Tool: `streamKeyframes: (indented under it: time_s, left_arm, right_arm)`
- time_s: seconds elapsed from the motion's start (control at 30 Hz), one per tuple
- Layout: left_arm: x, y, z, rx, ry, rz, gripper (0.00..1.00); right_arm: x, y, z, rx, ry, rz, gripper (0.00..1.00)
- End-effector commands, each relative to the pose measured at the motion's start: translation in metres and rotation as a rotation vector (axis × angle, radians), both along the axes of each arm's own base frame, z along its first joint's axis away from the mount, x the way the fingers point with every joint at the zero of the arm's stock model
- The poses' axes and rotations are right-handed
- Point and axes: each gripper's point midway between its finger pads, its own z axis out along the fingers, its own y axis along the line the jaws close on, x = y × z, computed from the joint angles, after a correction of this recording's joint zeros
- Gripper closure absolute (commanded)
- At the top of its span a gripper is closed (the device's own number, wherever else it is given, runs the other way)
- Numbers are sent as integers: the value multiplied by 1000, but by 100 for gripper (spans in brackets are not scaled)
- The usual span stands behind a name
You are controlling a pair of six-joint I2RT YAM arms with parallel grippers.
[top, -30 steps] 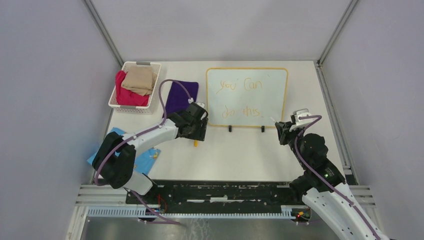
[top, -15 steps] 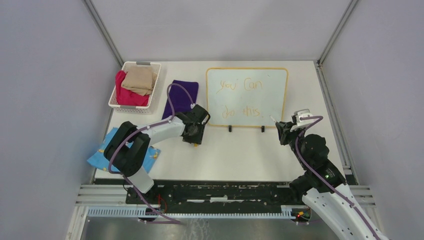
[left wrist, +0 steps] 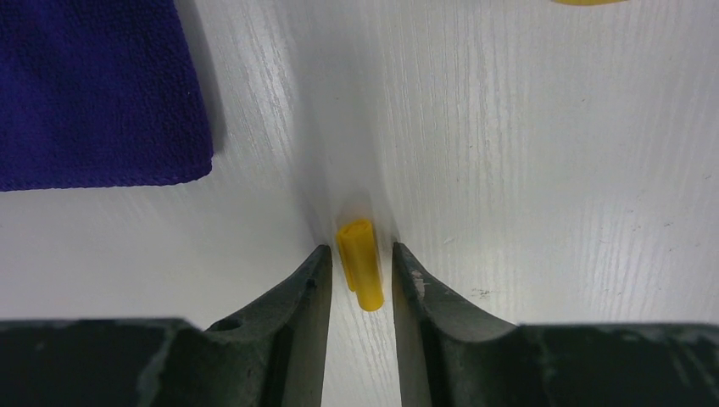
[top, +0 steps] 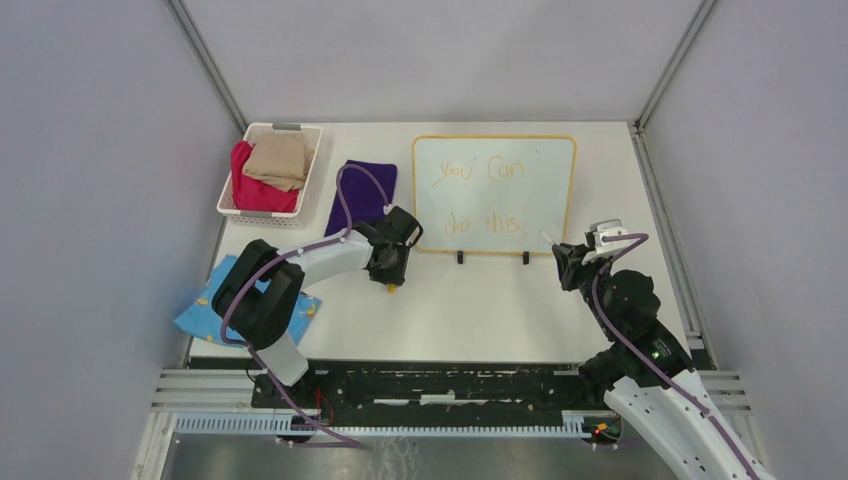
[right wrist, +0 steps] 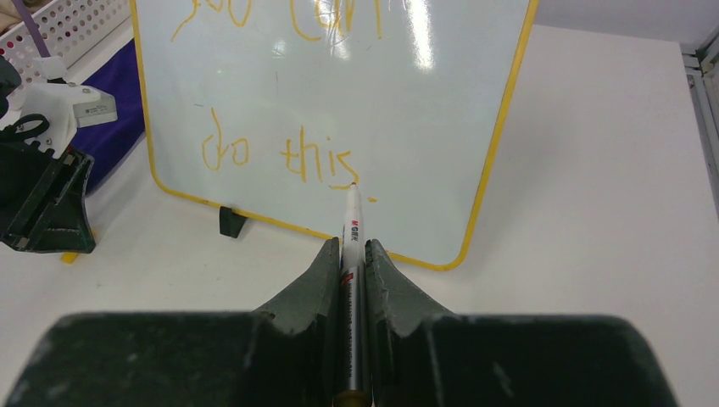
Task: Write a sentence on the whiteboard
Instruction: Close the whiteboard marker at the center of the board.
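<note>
The whiteboard (top: 540, 200), yellow-framed, lies at the back centre of the table, and the right wrist view shows its lower part (right wrist: 424, 127). The sentence (top: 483, 172) is thin orange handwriting in two lines, its lower words "do this" (right wrist: 280, 157) close ahead. My right gripper (right wrist: 353, 246) is shut on a white marker (right wrist: 352, 216) whose tip shows just under the word "this" in that view. My left gripper (left wrist: 360, 253) is low over the table with a finger on each side of a small yellow cap (left wrist: 359, 263), a narrow gap showing on both sides.
A white basket (top: 232, 205) with red and tan cloths stands at the back left. A purple cloth (top: 360, 190) lies beside the board. A blue cloth (top: 200, 315) lies by the left arm's base. Two black feet (top: 461, 258) stick out at the board's near edge.
The left arm has come down a little and its jaws have narrowed round the yellow cap. The right arm and marker have barely moved.
</note>
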Motion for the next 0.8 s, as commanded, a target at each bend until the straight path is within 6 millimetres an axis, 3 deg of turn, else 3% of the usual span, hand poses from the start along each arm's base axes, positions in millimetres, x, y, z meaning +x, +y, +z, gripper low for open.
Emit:
streamKeyframes:
  time_s: [0.0, 0.37, 0.6, 0.77]
  left_arm:
    - [-6, 5, -13, 20, 34, 42, 63]
    - [-15, 9, -22, 31, 69, 42, 72]
    - [-11, 9, -11, 15, 31, 54, 98]
    - [-4, 11, 5, -3, -39, 76, 98]
  right_arm:
    - [0, -2, 15, 33, -40, -15, 100]
    - [0, -3, 15, 27, -44, -21, 100]
    - [2, -2, 19, 26, -49, -19, 100]
    - [2, -1, 22, 27, -49, -14, 100]
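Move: The yellow marker cap lies right between the left fingertips, its middle about 1 cm below the hand point. The purple cloth's middle is about 17 cm ahead and 6 cm to the left of this hand, and the whiteboard's some 20 cm ahead and 20 cm to the right. From the right hand, which still holds the open marker, the cap lies about 30 cm to the left, 3 cm farther out and 22 cm below. Staying in place with its fingers pointing down at the table, the left hand closes them from about two fifths open, slowly at first and then quickly, until both pads meet the sides of the marker cap and pinch it. The hand drifts less than half a centimetre and the wrist barely turns. ##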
